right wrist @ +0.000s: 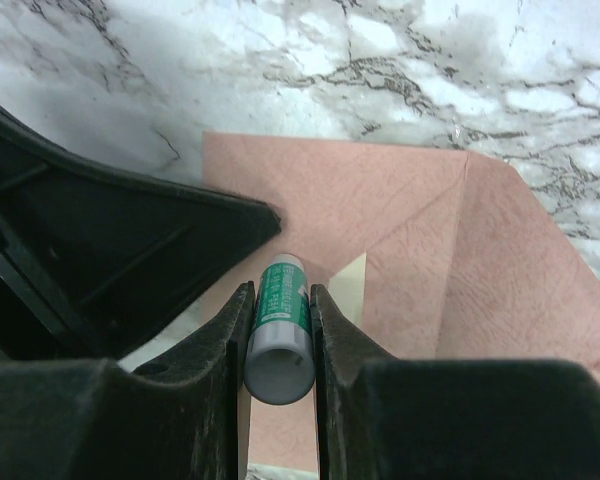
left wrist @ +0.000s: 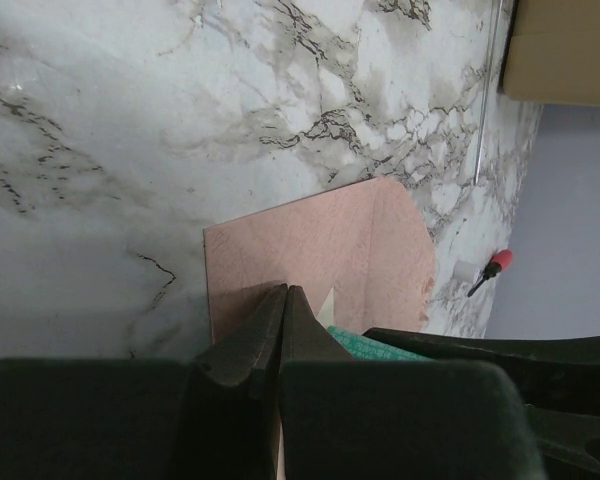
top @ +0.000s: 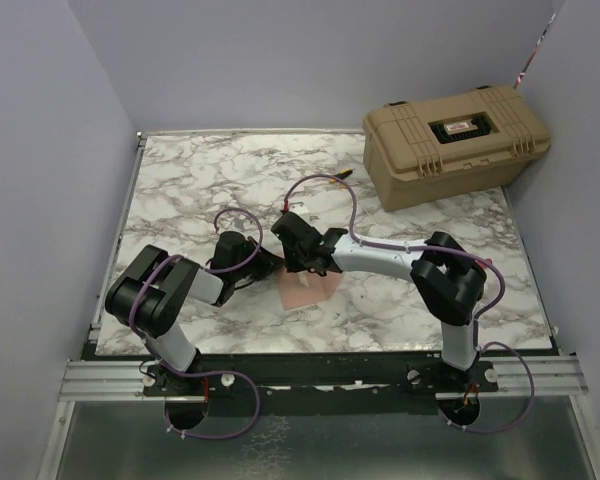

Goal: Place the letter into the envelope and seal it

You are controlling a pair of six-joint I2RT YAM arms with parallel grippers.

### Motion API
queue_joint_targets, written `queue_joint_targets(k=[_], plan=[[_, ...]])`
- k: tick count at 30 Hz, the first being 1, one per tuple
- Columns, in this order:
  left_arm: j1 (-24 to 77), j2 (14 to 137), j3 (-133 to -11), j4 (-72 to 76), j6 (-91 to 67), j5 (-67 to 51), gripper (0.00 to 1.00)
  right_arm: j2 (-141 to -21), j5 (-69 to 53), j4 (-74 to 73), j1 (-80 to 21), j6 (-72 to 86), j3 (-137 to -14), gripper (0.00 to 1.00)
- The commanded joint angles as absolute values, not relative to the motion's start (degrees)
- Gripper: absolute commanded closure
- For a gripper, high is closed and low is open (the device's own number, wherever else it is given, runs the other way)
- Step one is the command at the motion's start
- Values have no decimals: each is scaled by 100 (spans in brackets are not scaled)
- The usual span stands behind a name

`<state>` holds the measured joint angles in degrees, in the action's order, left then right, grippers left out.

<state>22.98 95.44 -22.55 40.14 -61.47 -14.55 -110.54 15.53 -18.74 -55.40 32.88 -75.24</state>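
Observation:
The salmon-tan envelope (top: 305, 290) lies flat on the marble table between the two arms, its flap (right wrist: 520, 290) spread open to one side. My left gripper (left wrist: 285, 290) is shut with nothing between its fingers, and its tips rest on the envelope (left wrist: 320, 250) near one edge. My right gripper (right wrist: 280, 290) is shut on a green-and-white glue stick (right wrist: 280, 320), whose far end points down at the envelope (right wrist: 400, 200) by my left gripper's tips. A pale cream sliver (right wrist: 350, 285) shows at the envelope's mouth. I cannot make out the letter as a separate sheet.
A tan hard case (top: 455, 140) stands at the back right of the table. A small red-tipped tool (left wrist: 492, 268) and a white cap (left wrist: 465, 270) lie beyond the envelope. Blue walls close in the table at the left, back and right.

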Motion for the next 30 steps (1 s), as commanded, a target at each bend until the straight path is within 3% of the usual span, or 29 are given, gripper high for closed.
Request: queue_joint_targets(k=[1, 23, 30], plan=[[2299, 9882, -2017, 2583, -5765, -972, 100, -11530, 1790, -2337, -5476, 3165, -7600, 99], [2295, 9893, -2003, 2549, -5836, -725, 100, -10326, 645, -2214, -5841, 3299, -5998, 99], [2294, 9887, -1998, 2554, -5820, -737, 100, -10396, 953, -2307, -5847, 3347, -6038, 100]])
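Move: My right hand holds the glue stick nearly over the envelope: its middle is about 2 cm back, 2 cm right and 3 cm below. The exposed strip of letter lies about 2 cm back and 3 cm right, and the open flap about 1 cm back and 8 cm right. For my shut left hand, which holds down the far left part, the envelope's middle is about 5 cm back and 5 cm right. With the glue stick still pinched in my right hand, I finish the forward stroke with a slight nudge. Then I reverse and rub back along the envelope's left side, about 5 cm towards its near edge, drifting some 2 cm right away from my left fingers, at almost level height. My shut left fingertips stay where they are, still pressing on the paper. ##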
